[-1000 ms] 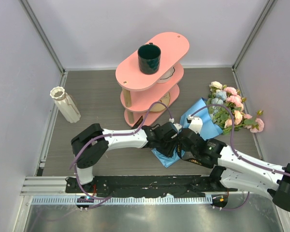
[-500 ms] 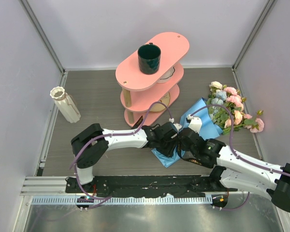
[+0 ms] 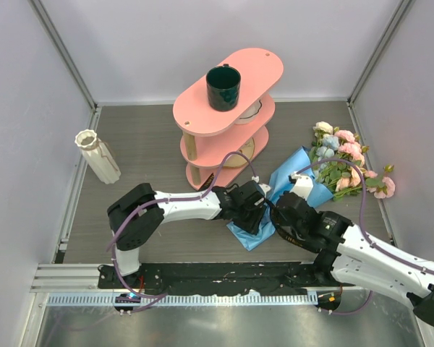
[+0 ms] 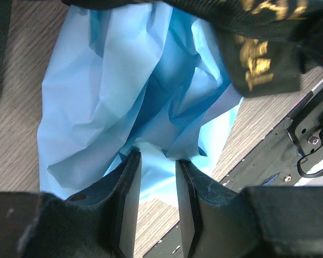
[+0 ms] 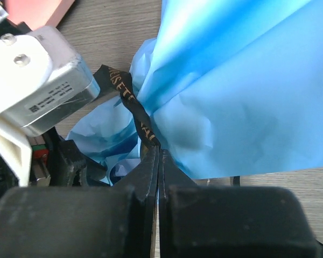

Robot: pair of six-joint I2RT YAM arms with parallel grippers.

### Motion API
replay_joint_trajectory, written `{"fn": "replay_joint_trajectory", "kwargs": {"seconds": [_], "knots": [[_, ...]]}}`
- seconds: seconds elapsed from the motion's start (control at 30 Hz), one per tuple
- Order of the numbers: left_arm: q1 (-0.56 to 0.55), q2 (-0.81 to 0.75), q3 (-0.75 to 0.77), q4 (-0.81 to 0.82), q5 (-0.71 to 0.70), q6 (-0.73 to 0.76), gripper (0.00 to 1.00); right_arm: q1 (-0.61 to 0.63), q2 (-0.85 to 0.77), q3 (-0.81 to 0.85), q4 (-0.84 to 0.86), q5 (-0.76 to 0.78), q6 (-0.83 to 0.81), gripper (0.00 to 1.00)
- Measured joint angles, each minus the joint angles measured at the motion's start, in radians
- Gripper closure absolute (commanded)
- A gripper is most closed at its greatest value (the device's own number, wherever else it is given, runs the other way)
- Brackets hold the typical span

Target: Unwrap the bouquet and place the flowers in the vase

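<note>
The bouquet lies at the right of the table, its flowers (image 3: 345, 160) fanned toward the far right. Its blue wrapping paper (image 3: 295, 176) runs down-left to where both grippers meet. My left gripper (image 3: 258, 217) has its jaws closed on the crumpled lower end of the paper (image 4: 124, 97), the fingertips (image 4: 132, 161) pressing the fold between them. The black ribbon (image 5: 130, 102) with gold lettering is pinched in my right gripper (image 5: 157, 148), which is shut. The ribbon (image 4: 258, 59) also crosses the top of the left wrist view. The ribbed cream vase (image 3: 96, 155) stands far left, apart from both arms.
A pink three-tier shelf (image 3: 264, 69) stands at the back centre with a dark green mug (image 3: 223, 87) on top. The left arm's white wrist housing (image 5: 37, 80) sits close beside the right gripper. Walls close in on the left and right.
My right gripper has closed on the black ribbon and its arm has drawn slightly back toward the near right. The left gripper has kept its hold and place.
</note>
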State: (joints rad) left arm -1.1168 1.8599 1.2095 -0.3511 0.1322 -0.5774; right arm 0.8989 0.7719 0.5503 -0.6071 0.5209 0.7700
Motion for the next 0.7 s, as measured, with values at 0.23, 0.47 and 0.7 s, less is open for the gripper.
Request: {"fn": "replay_joint_trajectory", "kwargs": {"seconds": [0.23,0.47,0.7], "knots": [[0.001,0.008,0.0,0.003,0.004,-0.004,0.64,0.0,-0.047,0.062,-0.047,0.013,0.001,0.99],[0.005,0.011,0.002,0.002,0.01,-0.014,0.64,0.0,-0.088,0.164,-0.104,0.045,-0.006,0.99],[0.005,0.012,0.002,0.002,0.011,-0.017,0.64,0.0,-0.111,0.347,-0.133,0.111,-0.059,0.99]]}}
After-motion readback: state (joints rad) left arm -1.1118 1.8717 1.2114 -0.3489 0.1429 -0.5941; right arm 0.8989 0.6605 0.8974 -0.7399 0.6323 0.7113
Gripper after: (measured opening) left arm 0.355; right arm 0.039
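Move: Below the right hand, which already has the black ribbon shut in its fingertips, the tied neck of the blue wrapping lies about 6 cm down, some 2 cm ahead and 3 cm to the left. The flower heads are roughly 14 cm ahead and 20 cm to the right, and the shelf's bottom board is about 14 cm ahead and 16 cm left. From the left hand, that neck lies some 7 cm ahead and 3 cm right, at nearly its height. Pulling the ribbon upward, the right hand climbs about 15 cm away from the wrapping's neck, faster and faster and almost straight, its shut fingers keeping their hold while they tip up some 15 degrees towards level. The left hand stays low with half-open fingers on the stem end of the blue wrapping. ##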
